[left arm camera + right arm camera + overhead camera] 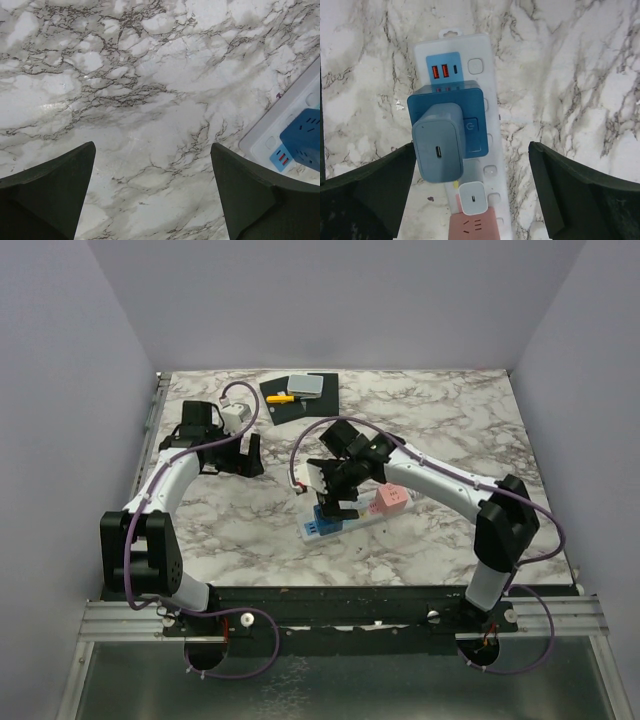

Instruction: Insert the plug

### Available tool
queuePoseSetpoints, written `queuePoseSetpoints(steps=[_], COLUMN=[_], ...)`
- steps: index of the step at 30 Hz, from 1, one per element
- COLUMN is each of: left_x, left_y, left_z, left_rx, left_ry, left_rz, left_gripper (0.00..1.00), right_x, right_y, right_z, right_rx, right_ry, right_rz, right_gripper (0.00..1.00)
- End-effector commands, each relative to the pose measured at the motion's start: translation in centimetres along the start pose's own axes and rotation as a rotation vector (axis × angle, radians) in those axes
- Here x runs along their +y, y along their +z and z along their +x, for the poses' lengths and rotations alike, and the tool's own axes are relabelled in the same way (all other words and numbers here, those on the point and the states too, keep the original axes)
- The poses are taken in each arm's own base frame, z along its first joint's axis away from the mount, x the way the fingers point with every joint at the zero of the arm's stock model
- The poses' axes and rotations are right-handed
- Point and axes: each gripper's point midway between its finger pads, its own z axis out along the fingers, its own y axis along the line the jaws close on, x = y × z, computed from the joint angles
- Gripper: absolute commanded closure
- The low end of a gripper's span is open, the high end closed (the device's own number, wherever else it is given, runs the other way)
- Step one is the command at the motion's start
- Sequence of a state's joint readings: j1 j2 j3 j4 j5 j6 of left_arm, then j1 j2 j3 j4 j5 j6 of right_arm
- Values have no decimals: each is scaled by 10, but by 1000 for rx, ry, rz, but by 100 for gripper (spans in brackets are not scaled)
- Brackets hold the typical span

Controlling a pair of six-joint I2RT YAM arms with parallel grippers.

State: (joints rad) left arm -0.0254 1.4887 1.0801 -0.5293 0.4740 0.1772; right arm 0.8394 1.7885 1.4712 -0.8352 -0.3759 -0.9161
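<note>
The plug [438, 147], a grey-blue charger block, stands on a blue socket adapter [470, 100] that sits on the white power strip [492, 75]. My right gripper [471, 148] hangs open over the strip. Its fingers are on either side of the plug, apart from it. Further along the strip are a small white charger [472, 197] and a pink adapter [475, 227]. From above, the right gripper [335, 498] hides part of the strip [312, 532]. My left gripper [235, 458] is open over bare marble to the left. Its wrist view shows the gripper [152, 146] empty, with the strip [280, 117] at the right edge.
A black mat [298, 395] at the back of the marble table [450, 430] carries a grey box [307, 384] and a small yellow piece [282, 398]. Purple-grey walls close in three sides. Cables loop from both arms.
</note>
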Motion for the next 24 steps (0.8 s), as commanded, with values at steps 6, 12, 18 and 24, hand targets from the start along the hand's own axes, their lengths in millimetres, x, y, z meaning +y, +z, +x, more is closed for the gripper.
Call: queuePoseSetpoints(steps=[6,12,18,24], left_x=[10,35,65,92], left_y=[-20,-13,1,11], left_z=[-29,-38,-45,-32], left_rx=[-61,-151,-268,-453], left_ry=[39,75,100,80], left_rz=[-70,-143,-204,-274], left_gripper=[1,1,1,1], right_x=[-60,-113,-86,-57], right_y=[-90,-206,-231,-227], right_z=[-20,88,228,307], right_rx=[-233,-589,-554,-567], right_ry=[243,766,1157,1365], right_rz=[380,1132,1546,1749], right_gripper=[0,0,0,0])
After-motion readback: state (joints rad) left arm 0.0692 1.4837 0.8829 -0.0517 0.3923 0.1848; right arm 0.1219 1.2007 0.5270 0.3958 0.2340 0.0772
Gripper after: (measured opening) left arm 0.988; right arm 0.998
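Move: The light-blue plug, just released, stands on the blue block some 2 cm back, 2 cm to the left and 2 cm below the right hand; the block is right under the plug. The white plug lies about 6 cm to the right, 1 cm back and 8 cm down; the pink cube is roughly 13 cm to the right, 1 cm ahead and 8 cm down. From the left hand, the light-blue plug is about 18 cm right, 12 cm back and slightly below. The light-blue plug is left standing on the blue block as the right hand, its fingers already wide open, first rises nearly 10 cm, then swings fast to the right, some 30 cm in all, and about 13 cm forward, sinking again late and turning clockwise to point forward. The left hand, open and empty, eases some 5 cm forward and 5 cm left, away from the strip, its fingers tipping up. ##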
